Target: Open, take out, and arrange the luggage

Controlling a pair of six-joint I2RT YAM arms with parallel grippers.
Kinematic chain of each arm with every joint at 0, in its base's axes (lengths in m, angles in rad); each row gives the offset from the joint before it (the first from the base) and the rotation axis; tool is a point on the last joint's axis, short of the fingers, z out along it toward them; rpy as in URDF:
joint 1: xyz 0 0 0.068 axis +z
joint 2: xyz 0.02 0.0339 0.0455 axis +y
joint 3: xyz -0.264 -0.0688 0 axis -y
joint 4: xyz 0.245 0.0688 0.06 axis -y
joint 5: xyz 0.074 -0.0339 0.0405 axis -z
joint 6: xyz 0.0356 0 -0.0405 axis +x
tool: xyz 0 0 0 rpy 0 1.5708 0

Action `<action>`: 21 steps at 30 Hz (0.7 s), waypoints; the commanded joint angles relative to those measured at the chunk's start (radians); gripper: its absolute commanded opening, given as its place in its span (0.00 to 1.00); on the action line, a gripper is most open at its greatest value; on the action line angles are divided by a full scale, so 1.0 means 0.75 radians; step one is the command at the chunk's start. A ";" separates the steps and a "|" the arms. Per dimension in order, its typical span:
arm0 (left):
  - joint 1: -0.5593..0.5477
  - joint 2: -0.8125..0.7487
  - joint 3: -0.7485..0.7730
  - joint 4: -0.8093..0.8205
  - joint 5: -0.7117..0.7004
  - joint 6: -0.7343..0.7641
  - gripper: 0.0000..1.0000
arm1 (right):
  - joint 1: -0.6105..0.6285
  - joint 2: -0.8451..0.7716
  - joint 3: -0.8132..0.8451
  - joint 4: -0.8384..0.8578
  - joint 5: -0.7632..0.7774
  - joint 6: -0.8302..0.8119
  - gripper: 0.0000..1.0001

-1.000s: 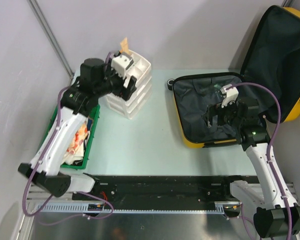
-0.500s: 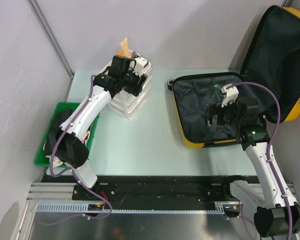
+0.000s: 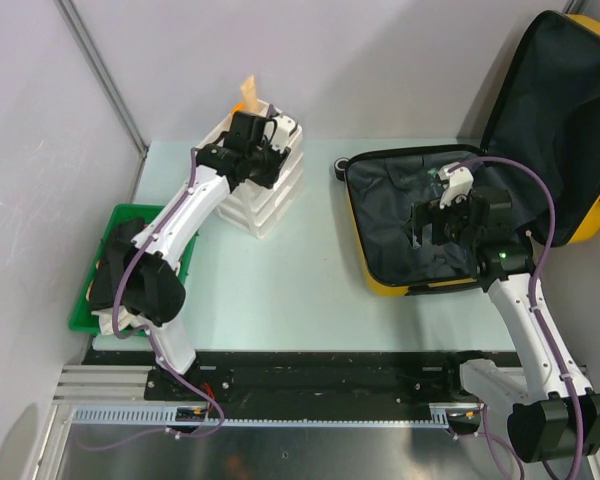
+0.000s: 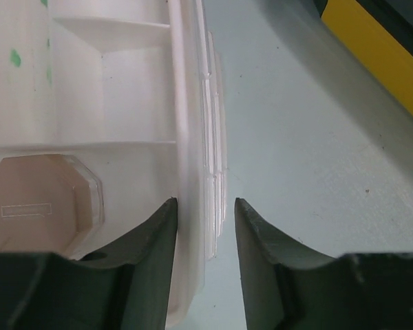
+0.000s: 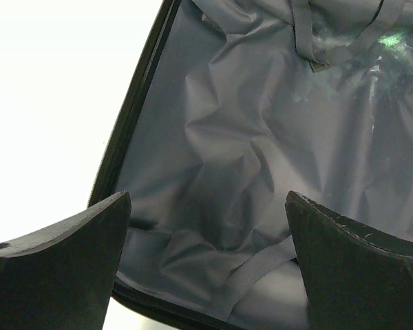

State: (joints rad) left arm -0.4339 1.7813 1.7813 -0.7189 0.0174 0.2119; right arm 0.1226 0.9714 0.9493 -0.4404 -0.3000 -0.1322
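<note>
The luggage (image 3: pixel 400 287), a yellow hard-shell case, lies open at the right of the table, its lid (image 3: pixel 560 110) standing up behind. Its black lining (image 5: pixel 261 124) is bare apart from a flat strap (image 5: pixel 255 271). My right gripper (image 3: pixel 425 228) hovers over that lining, wide open (image 5: pixel 206 196), holding nothing. My left gripper (image 3: pixel 270 165) is at the white drawer unit (image 3: pixel 265 200). Its jaws (image 4: pixel 204 201) straddle the unit's top rim (image 4: pixel 189 137): the left finger is against the wall, the right finger stands a little off it. A corner of the yellow shell (image 4: pixel 378 55) shows in the left wrist view.
A green tray (image 3: pixel 80 310) holding dark and pale items sits at the table's left edge. A tan octagonal piece (image 4: pixel 38 199) lies in a top compartment of the drawer unit, and an orange scrap (image 3: pixel 248 92) sticks up behind it. Walls close off the back and left.
My left arm came down at the drawer unit, and its jaws narrowed around the rim. My right gripper shifted slightly farther over the lining, still wide open.
</note>
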 commanded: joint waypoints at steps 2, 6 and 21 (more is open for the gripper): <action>0.012 0.012 -0.017 0.005 -0.066 -0.037 0.38 | 0.006 0.026 0.068 0.068 0.009 0.000 1.00; 0.047 0.040 -0.001 0.005 -0.068 -0.047 0.33 | 0.008 0.040 0.070 0.084 0.005 0.006 1.00; 0.231 0.181 0.206 -0.001 -0.091 -0.064 0.00 | 0.010 0.055 0.074 0.080 0.036 0.013 1.00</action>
State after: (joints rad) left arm -0.3435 1.8797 1.8690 -0.7242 0.0338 0.1654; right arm 0.1234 1.0119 0.9565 -0.4137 -0.2935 -0.1314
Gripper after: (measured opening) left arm 0.029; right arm 0.994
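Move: The left gripper, half open, already straddles the right-hand rim of the white drawer unit's top tray; that rim is about 1 cm to the hand's left, level with it. Inside the tray, the brown octagonal box lies some 7 cm left, 2 cm ahead and 4 cm lower; the upright tubes stand about 12 cm ahead and 4 cm left. From the right hand, the rim is roughly 33 cm left and 14 cm ahead. The left fingers shut on the tray rim and pinch it, one finger inside the tray and one outside. As they close, the hand eases forward and left with the drawer unit, about 4 cm in all, picking up pace once the fingers are shut; it sinks about 1 cm early on and turns some 5 degrees counter-clockwise. ##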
